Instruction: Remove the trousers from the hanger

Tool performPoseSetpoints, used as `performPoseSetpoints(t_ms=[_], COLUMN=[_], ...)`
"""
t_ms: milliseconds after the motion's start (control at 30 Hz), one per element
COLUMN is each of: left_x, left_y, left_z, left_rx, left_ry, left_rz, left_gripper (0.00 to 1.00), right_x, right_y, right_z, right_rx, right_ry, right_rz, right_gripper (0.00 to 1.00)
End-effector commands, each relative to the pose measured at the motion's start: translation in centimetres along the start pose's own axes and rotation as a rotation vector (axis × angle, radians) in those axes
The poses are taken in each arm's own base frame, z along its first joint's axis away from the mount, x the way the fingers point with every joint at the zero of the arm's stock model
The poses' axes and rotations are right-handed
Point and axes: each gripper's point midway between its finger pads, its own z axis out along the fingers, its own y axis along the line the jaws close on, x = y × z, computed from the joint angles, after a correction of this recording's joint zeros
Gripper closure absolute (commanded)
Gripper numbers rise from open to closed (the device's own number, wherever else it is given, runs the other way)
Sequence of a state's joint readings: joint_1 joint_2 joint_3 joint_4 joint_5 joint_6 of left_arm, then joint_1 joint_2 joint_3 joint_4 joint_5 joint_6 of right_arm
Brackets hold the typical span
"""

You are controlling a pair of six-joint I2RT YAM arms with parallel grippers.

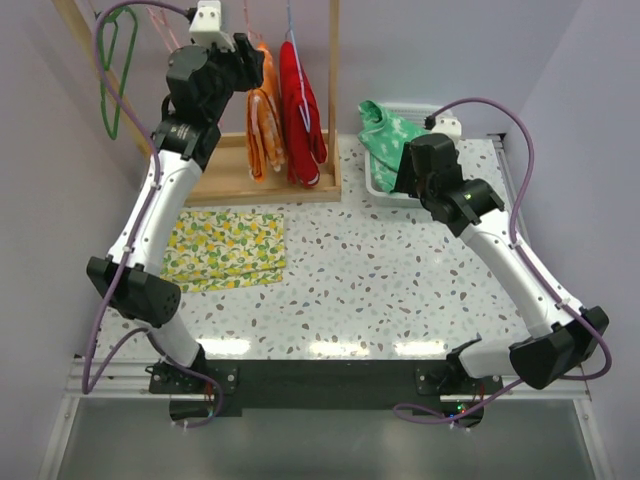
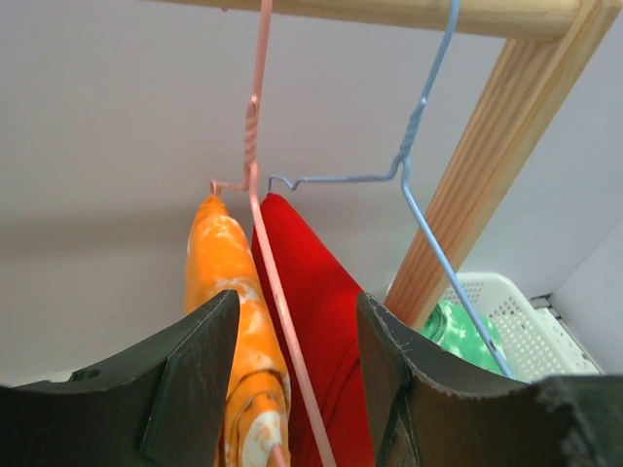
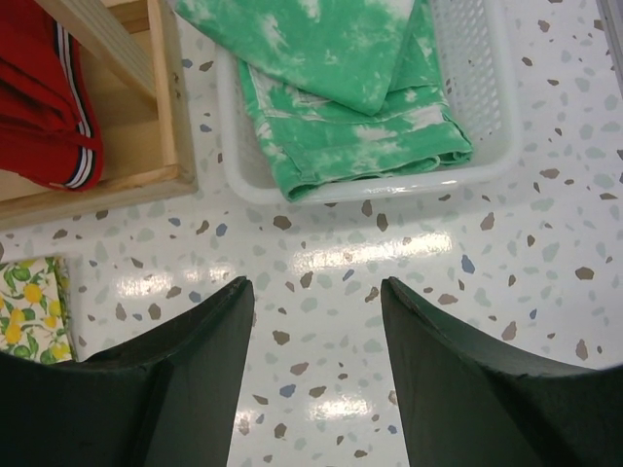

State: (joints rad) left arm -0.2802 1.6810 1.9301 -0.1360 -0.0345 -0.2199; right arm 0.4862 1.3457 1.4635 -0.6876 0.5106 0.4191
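Note:
Orange patterned trousers (image 2: 229,282) hang on a pink wire hanger (image 2: 255,136). Right beside them, red trousers (image 2: 311,292) with black-and-white side stripes hang on a blue hanger (image 2: 419,214). My left gripper (image 2: 297,302) is raised to the rack and open. The pink wire and the inner edges of both garments lie between its jaws, which grip nothing. From above, the left gripper (image 1: 256,62) sits at the top of the orange trousers (image 1: 263,135), with the red trousers (image 1: 300,110) just right. Green trousers (image 3: 350,88) lie folded in the white basket (image 3: 487,156). My right gripper (image 3: 316,282) hovers open and empty over the table in front of it.
The wooden rack has a flat base (image 1: 270,180) and an upright post (image 2: 487,165). A yellow lemon-print cloth (image 1: 225,250) lies flat at front left. A bare green hanger (image 1: 115,70) hangs at the far left. Walls close in on both sides.

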Motion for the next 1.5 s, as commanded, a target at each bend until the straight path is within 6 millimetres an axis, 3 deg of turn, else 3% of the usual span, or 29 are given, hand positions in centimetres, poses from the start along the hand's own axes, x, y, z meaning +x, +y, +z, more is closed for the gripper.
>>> performPoseSetpoints(t_ms=[0,33,100,133,233,467,600,633,733,933,1100,1167,1200,1467], left_x=[-1.4,-2.2,-0.8,-1.7,-1.6,1.0,1.8,1.5,1.1,0.5,-1.0,-3.4,-3.1,-10.5], left_y=[0.9,1.1,2.2,2.1,2.3,2.7,2.8,2.7,2.5,1.8,1.2,0.9,0.9,-0.8], left_z=[1.6,1.5,2.4,2.4,2.6,3.3,3.3,3.2,3.1,2.8,2.2,1.6,1.5,-1.2], left_rx=[-0.108,-0.132,-0.201,-0.205,-0.217,-0.226,-0.232,-0.231,-0.222,-0.187,-0.173,-0.165,-0.164,-0.109], left_ry=[-0.022,-0.019,0.02,-0.001,-0.002,0.063,0.081,0.075,0.067,0.059,0.015,-0.061,-0.068,-0.32], left_rz=[-0.044,-0.045,-0.04,-0.045,-0.04,-0.014,-0.009,-0.007,-0.005,0.0,-0.03,-0.051,-0.052,-0.079], left_gripper=[0.44,0.45,0.46,0.47,0.5,0.58,0.76,0.86,1.0,1.0,1.0,1.0,1.0,1.0], right_x=[-0.6,-0.6,-0.6,-0.6,-0.6,-0.8,-0.7,-0.7,-0.6,-0.7,-0.5,-0.5,-0.4,-0.2], right_y=[-0.6,-0.6,-0.7,-0.6,-0.8,-0.8,-0.8,-0.8,-0.9,-0.9,-0.9,-0.8,-0.8,-0.8], right_z=[-0.7,-0.6,-0.6,-0.6,-0.5,-0.4,-0.4,-0.4,-0.4,-0.6,-0.6,-0.6,-0.6,-0.6], right_rx=[0.019,0.02,0.021,0.023,0.029,0.034,0.034,0.034,0.038,0.033,0.026,0.023,0.023,0.02], right_ry=[-0.035,-0.034,-0.034,-0.034,-0.039,-0.047,-0.043,-0.043,-0.042,-0.046,-0.043,-0.041,-0.038,-0.034], right_rz=[0.013,0.01,0.009,0.006,0.006,0.005,-0.001,0.001,0.001,0.004,0.002,0.004,0.003,-0.002], right_gripper=[0.41,0.41,0.41,0.41,0.41,0.41,0.41,0.41,0.41,0.41,0.41,0.41,0.41,0.41])
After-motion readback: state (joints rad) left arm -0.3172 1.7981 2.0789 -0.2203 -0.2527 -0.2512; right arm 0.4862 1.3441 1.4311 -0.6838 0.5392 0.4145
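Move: The near arm of the pink hanger carrying the orange trousers is about 4 cm ahead of the left hand, 1 cm to its left and 2 cm below. The orange trousers hang roughly 10 cm ahead, in line with the hand, 12 cm lower; the red trousers are as far out, 6 cm to its right. The blue hanger is some 4 cm ahead and 6 cm right. From the right hand, that pink arm is about 18 cm ahead, 30 cm left, 16 cm above. Left hand reaches about 4 cm forward, dips, pinches the pink hanger's near arm, then draws back and up. ##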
